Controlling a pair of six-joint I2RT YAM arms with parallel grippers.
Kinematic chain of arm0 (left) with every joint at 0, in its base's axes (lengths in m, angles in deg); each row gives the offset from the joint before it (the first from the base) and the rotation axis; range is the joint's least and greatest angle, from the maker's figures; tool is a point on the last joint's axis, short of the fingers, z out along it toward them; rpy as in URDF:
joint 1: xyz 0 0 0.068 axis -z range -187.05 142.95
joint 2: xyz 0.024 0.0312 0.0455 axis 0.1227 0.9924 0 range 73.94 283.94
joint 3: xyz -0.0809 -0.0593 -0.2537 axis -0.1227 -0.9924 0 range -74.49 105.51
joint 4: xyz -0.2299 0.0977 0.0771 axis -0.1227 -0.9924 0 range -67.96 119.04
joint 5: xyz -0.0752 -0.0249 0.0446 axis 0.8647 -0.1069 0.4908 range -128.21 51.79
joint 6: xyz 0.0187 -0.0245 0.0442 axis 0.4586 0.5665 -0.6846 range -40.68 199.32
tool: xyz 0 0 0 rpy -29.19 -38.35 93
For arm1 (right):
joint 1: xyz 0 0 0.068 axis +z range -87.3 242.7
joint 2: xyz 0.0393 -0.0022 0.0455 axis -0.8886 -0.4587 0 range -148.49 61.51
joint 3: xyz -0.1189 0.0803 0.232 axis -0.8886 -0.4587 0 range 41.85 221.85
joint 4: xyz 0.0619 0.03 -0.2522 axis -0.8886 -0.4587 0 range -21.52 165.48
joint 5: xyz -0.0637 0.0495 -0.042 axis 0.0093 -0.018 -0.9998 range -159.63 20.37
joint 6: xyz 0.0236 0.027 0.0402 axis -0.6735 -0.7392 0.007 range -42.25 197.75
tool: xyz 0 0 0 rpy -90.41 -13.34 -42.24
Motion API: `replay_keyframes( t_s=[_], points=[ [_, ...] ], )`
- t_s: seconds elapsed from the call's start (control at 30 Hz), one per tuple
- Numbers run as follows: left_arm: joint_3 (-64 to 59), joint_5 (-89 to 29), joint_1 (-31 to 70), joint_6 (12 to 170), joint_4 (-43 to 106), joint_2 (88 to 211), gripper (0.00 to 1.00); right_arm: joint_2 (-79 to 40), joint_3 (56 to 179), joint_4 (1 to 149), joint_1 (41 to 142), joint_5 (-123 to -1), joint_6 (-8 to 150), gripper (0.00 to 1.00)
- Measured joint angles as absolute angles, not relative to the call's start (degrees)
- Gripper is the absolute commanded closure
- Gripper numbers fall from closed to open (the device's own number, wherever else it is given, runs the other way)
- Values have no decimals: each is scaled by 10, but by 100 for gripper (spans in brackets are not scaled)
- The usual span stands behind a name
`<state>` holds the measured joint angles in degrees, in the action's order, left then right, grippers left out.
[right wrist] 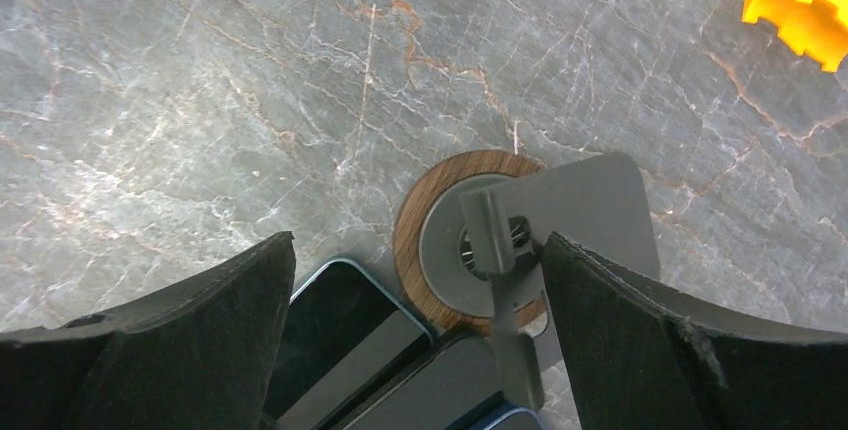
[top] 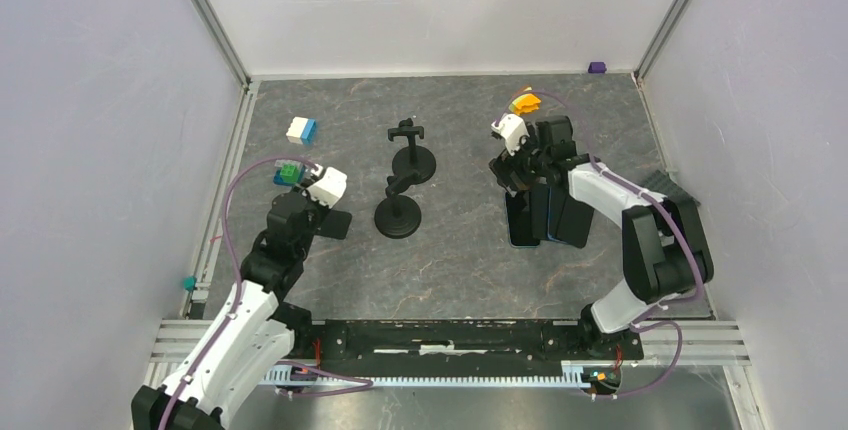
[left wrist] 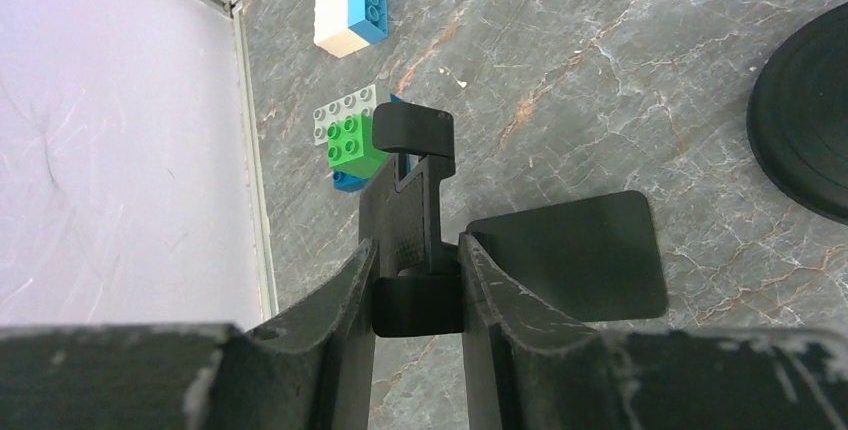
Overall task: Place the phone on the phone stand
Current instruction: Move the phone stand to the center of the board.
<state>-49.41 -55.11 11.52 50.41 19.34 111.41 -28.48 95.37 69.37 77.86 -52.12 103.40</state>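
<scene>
My left gripper [left wrist: 418, 250] is shut on the lower cradle of a black phone stand [left wrist: 405, 200]. Its flat base plate [left wrist: 570, 255] shows to the right of the fingers, and its top clip [left wrist: 415, 130] points away from me. In the top view this gripper [top: 322, 215] sits at the left of the table. My right gripper [right wrist: 416, 245] is open and hangs over dark phones [right wrist: 345, 325] lying side by side [top: 545, 215]. It grips nothing. Just past the phones' ends lies a grey stand with a wooden ring [right wrist: 445, 250].
Two black round-base stands [top: 413, 155] [top: 397, 212] are in the middle of the table. A white and blue block [top: 301, 130] and a green and blue block [top: 288, 174] lie near the left wall. An orange block [top: 524, 103] sits beyond my right gripper.
</scene>
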Motion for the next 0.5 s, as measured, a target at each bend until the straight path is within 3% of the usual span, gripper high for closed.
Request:
replay_keyframes(
  t_s=[0.37,0.5],
  points=[
    [-487,-541,114,509,189,1143,26,-339,996,694,774,-526,1036,3],
    [-463,-527,114,511,179,1149,1,-354,1012,694,764,-526,1036,3]
  ],
)
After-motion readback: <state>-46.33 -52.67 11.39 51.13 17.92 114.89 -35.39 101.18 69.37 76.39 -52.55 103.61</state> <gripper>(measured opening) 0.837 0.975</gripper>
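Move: The right hand, open and empty, has the wood-based phone stand about 4 cm ahead, 3 cm right and 5 cm below; the nearest phone lies roughly 9 cm back and 2 cm right, and the yellow-orange toy some 22 cm ahead and 3 cm right. The left hand grips the top of the black stand, whose base plate is about 14 cm below and 2 cm right, with the green brick 13 cm ahead and 9 cm left, and the round-based stand 3 cm ahead and 17 cm right. Left fingers open wide off the black stand's holder while the open right hand eases 3 cm forward towards its stand. ##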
